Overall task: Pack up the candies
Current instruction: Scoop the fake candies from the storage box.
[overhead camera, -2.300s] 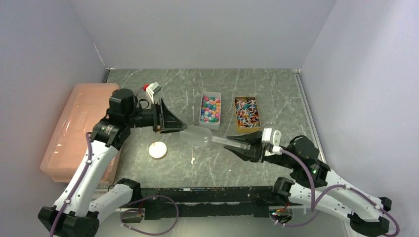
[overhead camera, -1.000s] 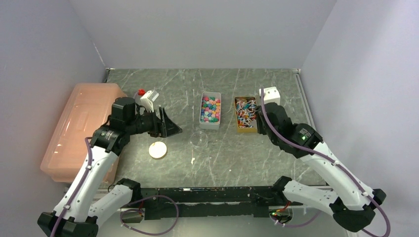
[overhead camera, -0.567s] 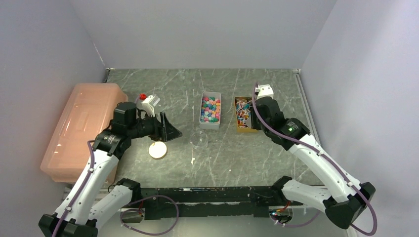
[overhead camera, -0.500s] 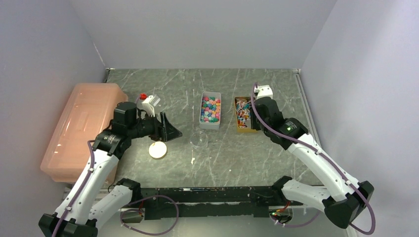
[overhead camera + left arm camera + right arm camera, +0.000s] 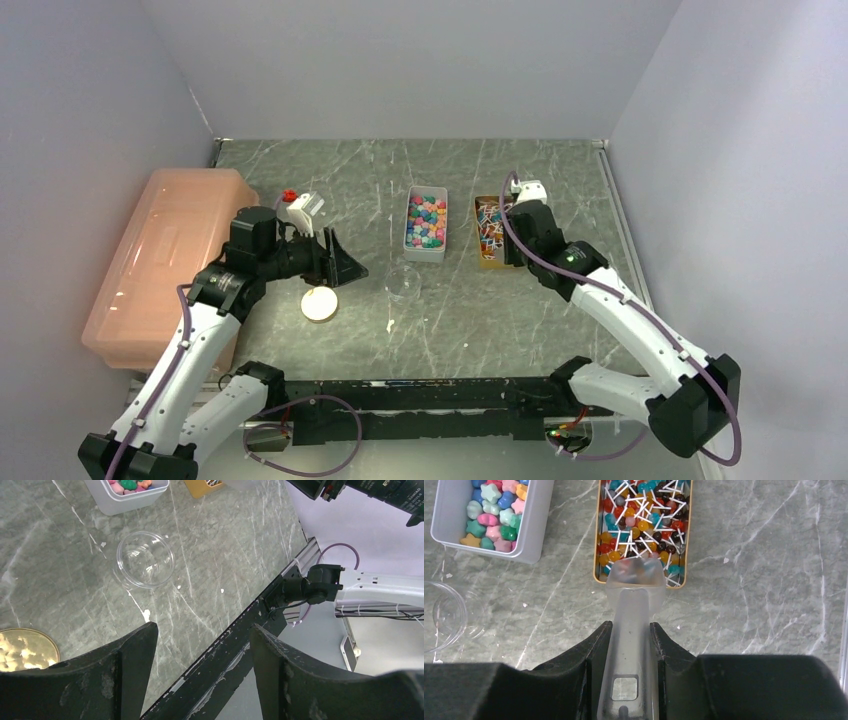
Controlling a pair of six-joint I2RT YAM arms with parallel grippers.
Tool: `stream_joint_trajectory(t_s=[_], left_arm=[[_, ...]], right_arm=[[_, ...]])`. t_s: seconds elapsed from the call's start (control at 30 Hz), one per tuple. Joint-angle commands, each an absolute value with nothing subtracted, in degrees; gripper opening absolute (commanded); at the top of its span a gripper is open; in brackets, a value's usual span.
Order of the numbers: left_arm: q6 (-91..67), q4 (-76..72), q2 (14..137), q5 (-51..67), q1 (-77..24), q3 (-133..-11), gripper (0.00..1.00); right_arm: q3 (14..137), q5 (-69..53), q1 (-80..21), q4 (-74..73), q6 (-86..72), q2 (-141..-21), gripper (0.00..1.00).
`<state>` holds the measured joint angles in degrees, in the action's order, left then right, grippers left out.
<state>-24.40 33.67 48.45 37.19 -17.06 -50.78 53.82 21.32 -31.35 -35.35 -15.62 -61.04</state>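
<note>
The candies [image 5: 426,222] fill a grey tray at mid-table; they also show in the right wrist view [image 5: 494,515]. My right gripper [image 5: 630,626] is shut on the handle of a clear plastic scoop [image 5: 634,582]. The scoop's bowl hovers over the near end of a gold tray of lollipops [image 5: 644,525], right of the candy tray. In the top view the right gripper [image 5: 512,243] sits over that gold tray [image 5: 497,232]. A clear empty jar [image 5: 403,282] stands upright in front of the candy tray. My left gripper [image 5: 345,262] is open and empty, left of the jar [image 5: 145,559].
A round gold lid [image 5: 319,303] lies flat below the left gripper. A pink translucent storage box [image 5: 165,260] stands along the left edge. The black base rail [image 5: 260,615] runs along the near table edge. White crumbs dot the table near the jar.
The right arm has swung the scoop from the left gripper to over the gold lollipop tray. The left gripper has let go of the scoop's bowl and drawn back left.
</note>
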Motion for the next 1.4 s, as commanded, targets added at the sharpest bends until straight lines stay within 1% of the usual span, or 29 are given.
stream_joint_trajectory(t_s=[0.0,0.83,1.1,1.37], left_arm=[[-22.77,32.91,47.50,36.87,-17.05,-51.15,0.73],[-22.15,33.75,47.96,36.00,-17.05,-51.42,0.72],[-21.98,34.16,47.68,35.67,-17.08,-51.33,0.72],[-21.88,34.49,47.22,35.15,-17.05,-51.31,0.72]], right_arm=[[52.97,19.97,-30.66,-33.20,-15.91,-62.19,0.00],[44.19,21.79,-29.84,-23.02,-19.51,-70.40,0.00],[45.46,21.00,-28.10,-19.32,-18.81,-73.87,0.00],[48.14,20.94,-27.04,-17.34,-16.71,-74.35,0.00]])
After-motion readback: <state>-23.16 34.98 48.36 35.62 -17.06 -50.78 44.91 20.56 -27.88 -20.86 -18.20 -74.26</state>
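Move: The lollipop box's middle lies roughly 15 cm straight ahead of the right hand and some 15 cm below it, the scoop already held in that hand. The grey candy box stands about 19 cm to the left of the lollipop box and 2 cm farther out; the clear bowl is about 24 cm to the hand's left and 2 cm ahead. From the left hand, the lollipop box is about 23 cm ahead, 33 cm to the right and 21 cm below. The right hand keeps its grip on the scoop's handle and sinks about 9 cm, almost straight down, tipping the fingers some 10 degrees further down, so that the scoop's head is brought down onto the lollipops. Near the bottom it turns to go forward about 2.5 cm, farther out along the box, with a slight clockwise turn, the scoop head now in among the sticks. ##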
